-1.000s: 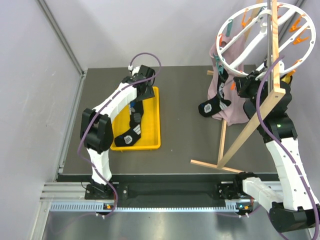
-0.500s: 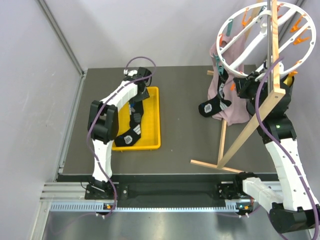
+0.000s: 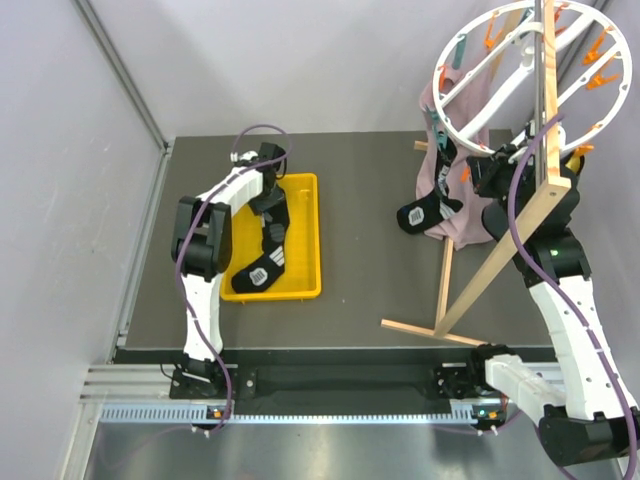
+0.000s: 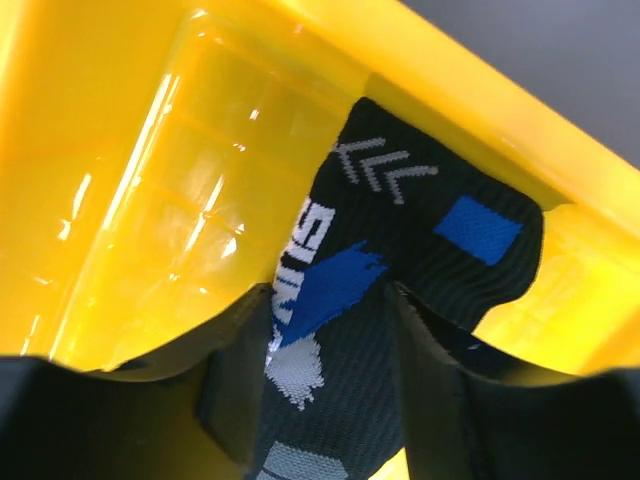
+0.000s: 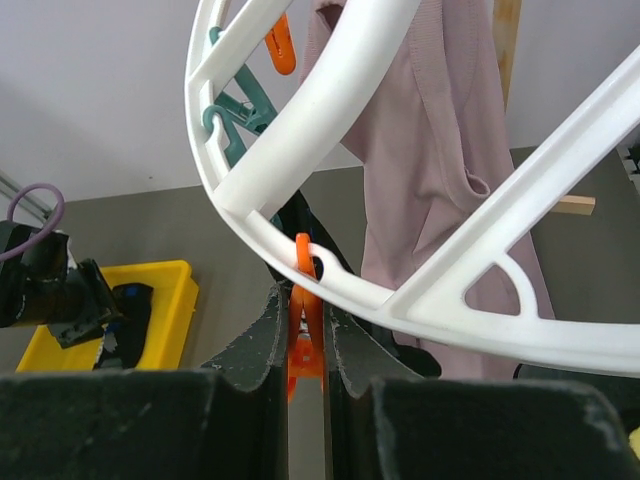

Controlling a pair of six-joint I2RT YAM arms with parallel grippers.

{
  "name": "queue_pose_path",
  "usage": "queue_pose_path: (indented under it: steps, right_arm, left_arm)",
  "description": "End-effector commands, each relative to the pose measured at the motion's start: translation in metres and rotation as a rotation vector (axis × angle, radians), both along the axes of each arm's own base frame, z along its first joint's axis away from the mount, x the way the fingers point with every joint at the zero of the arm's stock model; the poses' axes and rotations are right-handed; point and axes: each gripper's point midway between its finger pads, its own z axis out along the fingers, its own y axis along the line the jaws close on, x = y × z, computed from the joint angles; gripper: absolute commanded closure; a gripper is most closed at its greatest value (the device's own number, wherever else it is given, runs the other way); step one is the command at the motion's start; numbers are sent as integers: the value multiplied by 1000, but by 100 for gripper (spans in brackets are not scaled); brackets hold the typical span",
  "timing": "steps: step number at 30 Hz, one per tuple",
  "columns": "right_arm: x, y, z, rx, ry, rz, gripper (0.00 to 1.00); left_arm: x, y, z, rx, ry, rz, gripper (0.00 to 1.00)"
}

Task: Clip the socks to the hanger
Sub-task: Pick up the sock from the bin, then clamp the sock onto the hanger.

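One black sock [image 3: 268,247] with grey and white patches lies lengthwise in the yellow tray [image 3: 308,250]. My left gripper [image 3: 266,192] is down at its far end. In the left wrist view the sock [image 4: 410,230] runs between the two fingers of my left gripper [image 4: 325,335], which stand open on either side of it. The other sock [image 3: 420,212] hangs below the white ring of the hanger [image 3: 440,100]. My right gripper [image 3: 490,168] is shut on an orange clip [image 5: 305,345] hanging from the ring [image 5: 330,90].
A pink-mauve cloth [image 3: 465,218] hangs from the hanger beside the hung sock. The light wooden frame [image 3: 500,250] slants across the right side, its foot bars on the table. Mostly orange clips [image 5: 225,115] sit along the ring's rim.
My left gripper has swung left and come down into the tray over the sock's far end, its jaws narrowing. The right arm has stayed where it was.
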Motion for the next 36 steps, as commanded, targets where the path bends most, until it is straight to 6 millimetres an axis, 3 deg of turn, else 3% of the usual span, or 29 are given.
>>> queue_pose_path:
  steps: [1,5,6,9,11,12,14,15,17,18,20,21,22,23,24,26,27,29,30,36]
  right_arm:
    - [-5,10,-35,-34,111,55,100]
    - [-5,11,-35,-36,115,56,100]
    - [-5,11,-35,-36,117,56,100]
    - [-4,11,-36,-34,122,55,100]
    - [-3,10,-38,-34,131,51,100]
    - [-3,10,-38,-36,133,52,100]
    - [-3,11,-37,-34,134,53,100]
    - [-2,11,-36,-35,133,53,100]
    - [-2,12,-38,-32,140,56,100]
    - [-2,12,-38,-30,143,57,100]
    - [-1,15,-39,-19,153,69,100]
    - [-2,17,-38,-13,152,79,100]
    - [-2,18,-37,-2,154,83,100]
    - [-3,19,-38,2,158,90,100]
    - [-3,20,-37,7,159,92,100]
    - [-6,21,-33,23,155,100,100]
    - [-8,22,-31,27,149,102,100]
    - [-12,24,-22,45,133,113,100]
    - [-14,25,-21,50,131,119,100]
    - [-23,42,-6,123,110,209,100]
  left_arm:
    - [-13,-5,-41,-26,73,-10,48]
    - [-15,-6,-40,-39,62,-16,68]
    - [-15,-6,-34,-40,52,-20,80]
    - [-13,-7,-18,-42,25,-46,97]
    - [-11,-13,10,-74,-22,-70,100]
    - [-9,-18,35,-102,-68,-107,100]
    - [-7,-38,67,-188,-147,-208,100]
    - [-6,-46,101,-240,-268,-252,100]
    - [-14,-73,143,-369,-393,-383,100]
    - [-18,-81,184,-416,-540,-442,100]
    - [-39,-109,223,-543,-643,-592,100]
    - [-58,-125,250,-581,-706,-671,100]
    - [-65,-139,277,-594,-802,-749,100]
    - [-76,-151,291,-580,-841,-826,100]
    - [-102,-178,312,-597,-882,-933,100]
    - [-129,-207,329,-559,-944,-1098,100]
    - [-158,-237,338,-586,-959,-1222,100]
    - [-182,-262,340,-558,-984,-1372,100]
    - [-202,-283,338,-570,-980,-1447,100]
    - [-217,-330,326,-573,-972,-1536,100]
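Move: The sock lies in the yellow bin under the left hand's open fingers, which are near its cuff; its middle is about 8 cm back and 1 cm below. The bin's middle is some 9 cm back, about level sideways. The already hung sock is about 36 cm right, 1 cm back and 12 cm higher, and the orange clip in the right hand some 46 cm right, 17 cm back, 35 cm up. From the right hand, the bin sock lies roughly 46 cm left, 8 cm ahead, 37 cm below. Almost in place at first, the left fingers close on the sock near its cuff; then the hand lifts fast, about 30 cm, and sweeps roughly 30 cm right and some 20 cm back towards the hanger, turning clockwise until its down-pointing fingers lie nearly level, aimed right. The right hand keeps its pinch on the orange clip, drifting slightly left late on. ##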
